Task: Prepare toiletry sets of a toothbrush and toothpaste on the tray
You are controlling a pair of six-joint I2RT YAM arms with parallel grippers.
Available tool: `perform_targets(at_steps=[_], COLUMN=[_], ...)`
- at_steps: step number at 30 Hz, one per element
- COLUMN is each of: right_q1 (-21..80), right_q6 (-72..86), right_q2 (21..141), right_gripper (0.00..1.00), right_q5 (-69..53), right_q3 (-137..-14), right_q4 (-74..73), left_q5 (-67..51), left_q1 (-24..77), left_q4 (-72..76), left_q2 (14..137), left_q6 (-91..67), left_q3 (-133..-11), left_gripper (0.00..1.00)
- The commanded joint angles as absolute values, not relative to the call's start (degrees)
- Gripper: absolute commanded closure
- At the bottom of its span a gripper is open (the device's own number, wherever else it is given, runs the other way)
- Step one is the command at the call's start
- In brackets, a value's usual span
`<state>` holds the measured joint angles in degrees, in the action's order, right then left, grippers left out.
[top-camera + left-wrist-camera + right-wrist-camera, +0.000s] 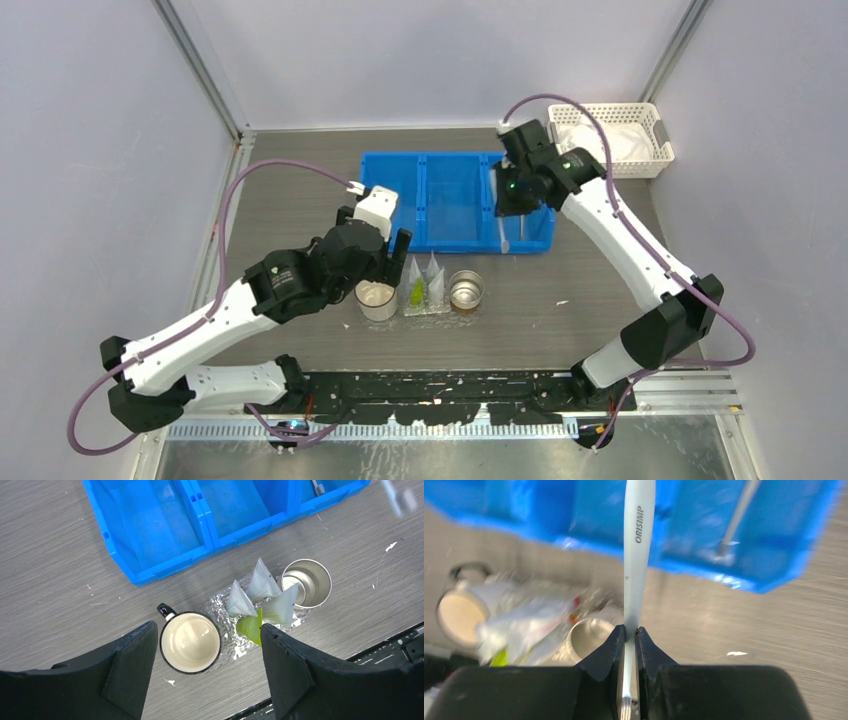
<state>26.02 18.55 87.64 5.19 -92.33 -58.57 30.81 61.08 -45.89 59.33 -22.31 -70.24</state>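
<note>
The clear tray (441, 309) (234, 646) lies on the table between a mug and a metal cup. Four toothpaste tubes stand upright in it, one with green contents. My right gripper (505, 207) (630, 630) is shut on a white toothbrush (639, 540) (503, 237), which hangs over the blue bin's front right corner, neck between the jaws. My left gripper (391, 250) (207, 627) hovers open above the mug and tray, holding nothing.
A cream mug (376, 299) (190, 642) stands left of the tray and a metal cup (466, 290) (308, 583) right of it. Behind them sits the blue three-compartment bin (450, 237) (165, 535), with another toothbrush (736, 520) inside. A white lattice basket (652, 128) is at the far right.
</note>
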Motion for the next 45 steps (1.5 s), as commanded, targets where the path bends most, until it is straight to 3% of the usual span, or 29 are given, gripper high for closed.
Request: perform_targets(at_steps=[1,15,25,45], right_q1=[35.0,50.6,61.0,62.5], right_q6=[20.0,23.9,26.5,26.0], right_q2=[84.6,83.8,95.1,120.0], right_gripper=[0.88,0.85,0.84,0.84], right_q5=[-3.0,-17.0,-16.4,-17.4], right_q3=[-92.7,-96.9,-106.8,-126.4], right_q4=[-66.1,-68.2,-71.9,-90.4], left_q5=[32.3,42.7,49.2,50.1], left_q1=[60.9,60.9,60.9,60.8], left_q4=[-44.3,-48.8,-56.5,-58.5], left_q2=[60.2,51.3,40.7,34.1], left_q6=[-22.4,-29.9,-40.8,-42.7], left_q3=[-73.8,-68.7,-61.9,-59.2], left_gripper=[0.25,0.25,0.27,0.27])
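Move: The right hand already holds the toothbrush, handle forward. The mug lies about 31 cm to this hand's left, 11 cm back and 18 cm below; on the way stand the metal cup (roughly 9 cm left, 9 cm back) and the clear holder with the toothpastes (about 19 cm left, 10 cm back), both some 19 cm lower. From the left hand the mug is almost underneath, about 22 cm down, 4 cm back and 4 cm left. Back and to the left in equal parts, some 20 cm each, the right hand swings the pinched toothbrush towards the mug, rising slightly, then sinking about 8 cm at the end. It turns roughly 35 degrees counter-clockwise and tips so the handle dips forward-left towards the mug. The open left hand clears out about 12 cm left, also turning counter-clockwise. ##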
